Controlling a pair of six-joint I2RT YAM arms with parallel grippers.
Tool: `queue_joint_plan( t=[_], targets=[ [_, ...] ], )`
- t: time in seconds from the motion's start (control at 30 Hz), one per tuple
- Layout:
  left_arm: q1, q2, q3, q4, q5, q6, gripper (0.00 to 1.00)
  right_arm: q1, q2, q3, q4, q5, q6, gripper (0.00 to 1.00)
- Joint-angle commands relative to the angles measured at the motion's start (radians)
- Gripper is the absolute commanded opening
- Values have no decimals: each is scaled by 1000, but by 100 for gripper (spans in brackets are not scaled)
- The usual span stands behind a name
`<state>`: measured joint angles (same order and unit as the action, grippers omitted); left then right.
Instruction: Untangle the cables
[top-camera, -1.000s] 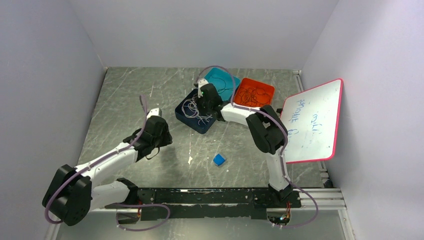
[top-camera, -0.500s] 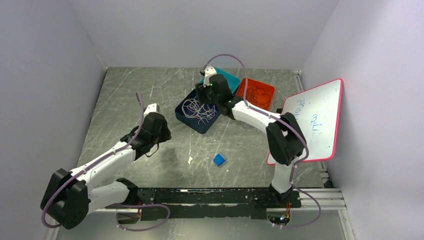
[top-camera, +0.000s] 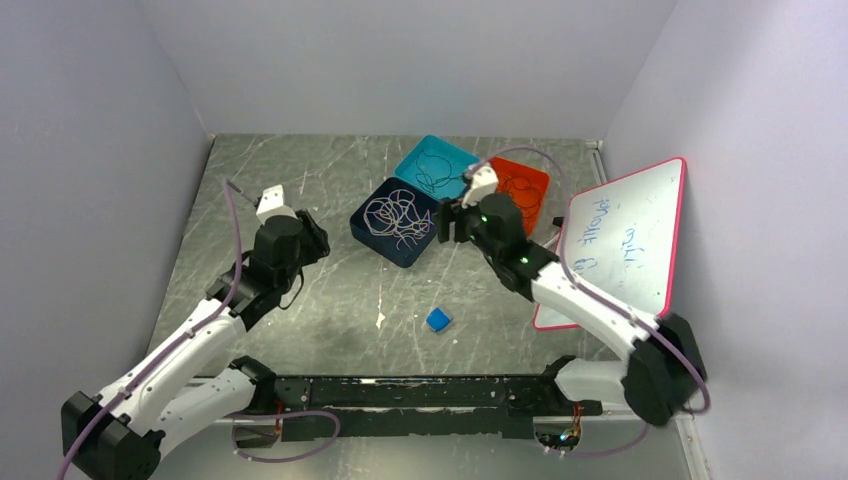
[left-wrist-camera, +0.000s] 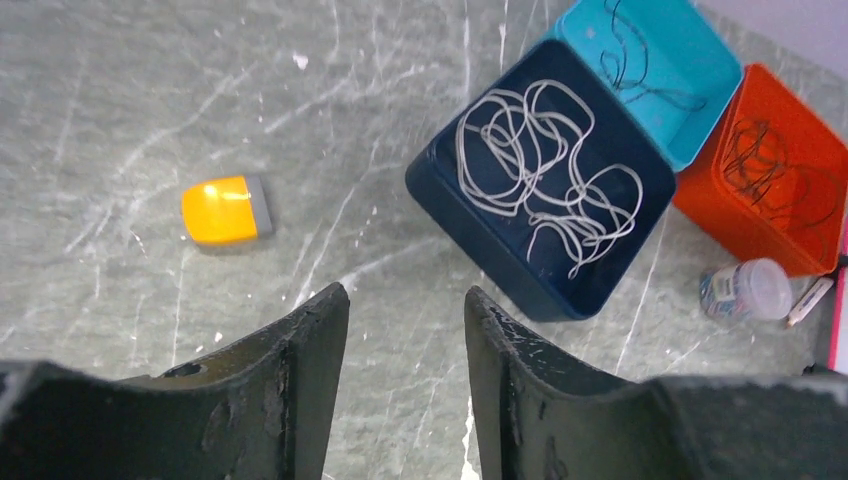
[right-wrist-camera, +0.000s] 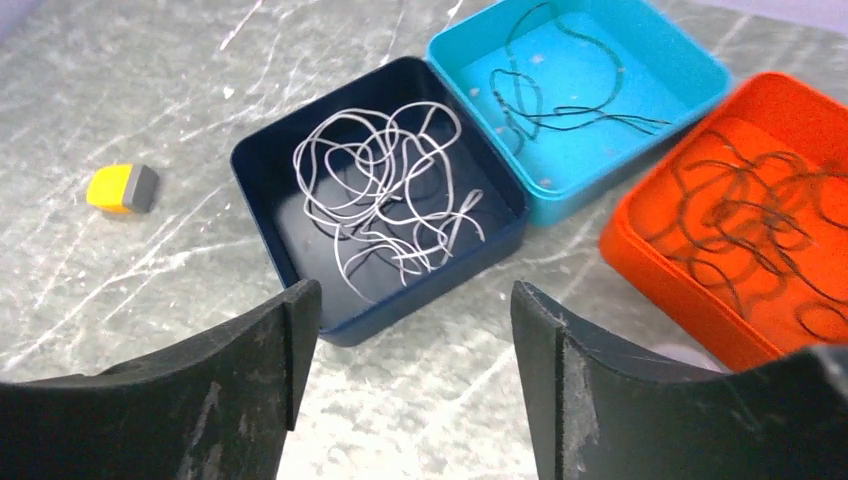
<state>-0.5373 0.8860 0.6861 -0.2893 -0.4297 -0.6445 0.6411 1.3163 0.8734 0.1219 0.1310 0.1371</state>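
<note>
Whitish-grey cables (top-camera: 392, 215) lie in tangled loops inside a navy tray (top-camera: 372, 240). A thin black cable (right-wrist-camera: 545, 100) rests in the teal tray (top-camera: 452, 152), and several black loops (right-wrist-camera: 760, 220) fill the orange tray (top-camera: 535, 180). My left gripper (left-wrist-camera: 405, 300) hovers over bare table left of the navy tray (left-wrist-camera: 470, 235), open and holding nothing. My right gripper (right-wrist-camera: 415, 295) is open and empty above the table just near the navy tray (right-wrist-camera: 255, 230), right of it in the top view. The white tangle (left-wrist-camera: 545, 150) touches neither gripper.
A yellow-and-grey block (left-wrist-camera: 222, 210) lies left of the trays. A small blue block (top-camera: 438, 319) sits mid-table. A pink-framed whiteboard (top-camera: 620, 245) leans at the right wall. A small white bottle (left-wrist-camera: 745, 290) and a pen (left-wrist-camera: 808, 300) lie below the orange tray.
My right arm has drawn back from over the navy tray to its right side, jaws widening. The left arm has swung toward the far left, its jaws a little wider.
</note>
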Motion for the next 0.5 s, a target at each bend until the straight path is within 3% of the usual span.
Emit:
queue_joint_plan(
  t=[0.0, 0.13, 0.23, 0.47],
  targets=[
    [7, -27, 85, -73, -87, 24, 53, 2, -214, -102, -10, 154, 52, 76],
    [7, -63, 108, -121, -115, 21, 63, 2, -366, -146, -119, 275, 71, 86],
    [7, -99, 112, -149, -121, 25, 98, 2, -464, -162, -207, 371, 94, 99],
    [7, -209, 93, -204, -118, 42, 100, 2, -629, -184, -324, 458, 68, 100]
  ],
)
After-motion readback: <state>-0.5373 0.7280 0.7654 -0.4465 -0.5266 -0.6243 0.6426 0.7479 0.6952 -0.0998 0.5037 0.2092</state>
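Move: The white cables lie in the navy bin, about 9 cm ahead of the right gripper, 10 cm to its left and 17 cm below; nothing is held. From that gripper the teal bin is some 23 cm straight ahead, and the clear tub about 4 cm ahead and 14 cm right. From the left gripper the cables are about 15 cm ahead, 16 cm right and 16 cm below, with the yellow block roughly 7 cm ahead and 8 cm left. Swing the empty right gripper about 12 cm to the right, away from the cables in the navy bin, drawing it back and lifting it some 6 cm each while turning it clockwise about 20 degrees and opening it fully. Meanwhile raise the left gripper roughly 5 cm, easing it left and then slightly back, and spread its half-open fingers wide. ##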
